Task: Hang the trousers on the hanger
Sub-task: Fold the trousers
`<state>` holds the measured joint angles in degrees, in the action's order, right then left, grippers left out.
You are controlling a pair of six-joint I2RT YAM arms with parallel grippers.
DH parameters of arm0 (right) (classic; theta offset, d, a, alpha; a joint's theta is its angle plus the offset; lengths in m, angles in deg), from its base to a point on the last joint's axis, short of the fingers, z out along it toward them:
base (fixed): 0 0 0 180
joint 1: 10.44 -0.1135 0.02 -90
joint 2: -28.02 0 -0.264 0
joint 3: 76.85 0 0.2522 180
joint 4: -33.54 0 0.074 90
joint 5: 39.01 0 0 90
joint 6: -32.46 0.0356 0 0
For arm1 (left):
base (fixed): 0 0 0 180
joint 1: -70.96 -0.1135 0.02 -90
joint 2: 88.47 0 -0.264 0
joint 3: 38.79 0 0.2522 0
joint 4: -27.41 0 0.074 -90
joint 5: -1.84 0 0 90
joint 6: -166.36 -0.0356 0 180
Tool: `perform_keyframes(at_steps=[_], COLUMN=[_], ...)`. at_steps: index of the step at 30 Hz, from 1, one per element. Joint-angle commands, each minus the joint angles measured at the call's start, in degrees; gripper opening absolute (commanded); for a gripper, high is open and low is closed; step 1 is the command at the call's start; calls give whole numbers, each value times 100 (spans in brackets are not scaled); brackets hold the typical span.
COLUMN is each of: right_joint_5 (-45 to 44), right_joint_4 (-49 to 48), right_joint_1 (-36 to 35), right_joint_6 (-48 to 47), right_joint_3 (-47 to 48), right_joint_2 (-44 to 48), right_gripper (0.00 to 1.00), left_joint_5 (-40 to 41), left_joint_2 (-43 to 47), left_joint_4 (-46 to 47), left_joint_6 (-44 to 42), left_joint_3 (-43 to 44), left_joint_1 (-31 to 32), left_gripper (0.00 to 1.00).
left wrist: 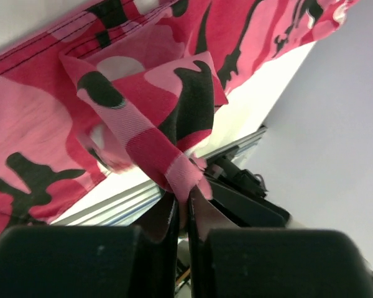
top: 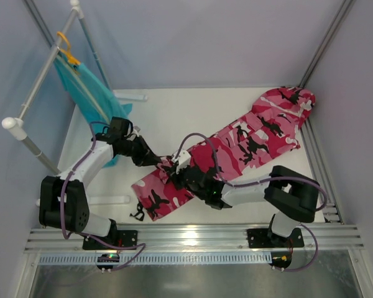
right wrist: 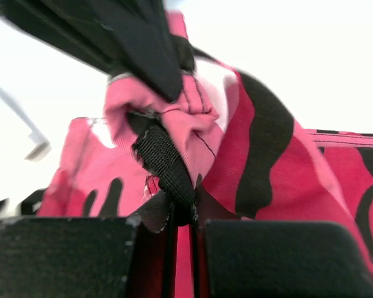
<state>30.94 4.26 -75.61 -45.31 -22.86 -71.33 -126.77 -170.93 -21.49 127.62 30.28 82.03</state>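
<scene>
The pink and red camouflage trousers lie slantwise across the white table, from the near middle to the far right. Both grippers meet at the trousers' near end. My left gripper is shut on a pinched fold of the pink cloth, seen in the left wrist view at the fingertips. My right gripper is shut on a black woven strap of the trousers, which enters the jaws from above. I can make out the hanger in the top external view.
A white tube rack stands at the far left. An orange hanger with a teal garment hangs on it. The rack's white foot bars lie on the table. An aluminium rail runs along the near edge.
</scene>
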Motion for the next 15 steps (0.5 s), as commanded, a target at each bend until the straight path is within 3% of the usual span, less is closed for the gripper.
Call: perform_keyframes(at_steps=[1,6,8,12,15], right_joint_5=[432,941,1266,1592,1837], right_joint_4=[1374,4064,4800,5560,5685], right_joint_1=[-127,-330,-391,-629,-699], right_joint_6=[-27,236,262,315,368], right_joint_3=[134,1100,1407,2339,2718], right_joint_2=[1048,1480,1366,936,470], right_gripper=[4,4,4,4,4], left_joint_5=[721,2180,2558,3297,3413], left_joint_2=[72,10,28,19,-16], left_joint_4=[-563,-1371,-1531,-1821,-1839], left_joint_6=[-703,-1259,-1443,-1655,-1743], left_joint_3=[532,1042,1192,1500,1597], left_joint_1=[-114,-123,-114,-123,-123], left_gripper=[7,32,36,43,45])
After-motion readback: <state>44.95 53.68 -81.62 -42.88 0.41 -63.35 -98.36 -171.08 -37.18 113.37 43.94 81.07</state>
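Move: Both hands still pinch the trousers' folded-up cloth. The trousers' near left end lies about 11 cm back and 9 cm left of the right hand, some 7 cm below; the black tie is about 15 cm back and 11 cm left of that hand. From the left hand, that near end is about 14 cm back and 6 cm left, roughly 10 cm below, and the teal shirt's lower end is some 17 cm left and 5 cm ahead. Left lets go, retreating 8 cm left; right carries its pinch about 9 cm back towards the near end, rising. ##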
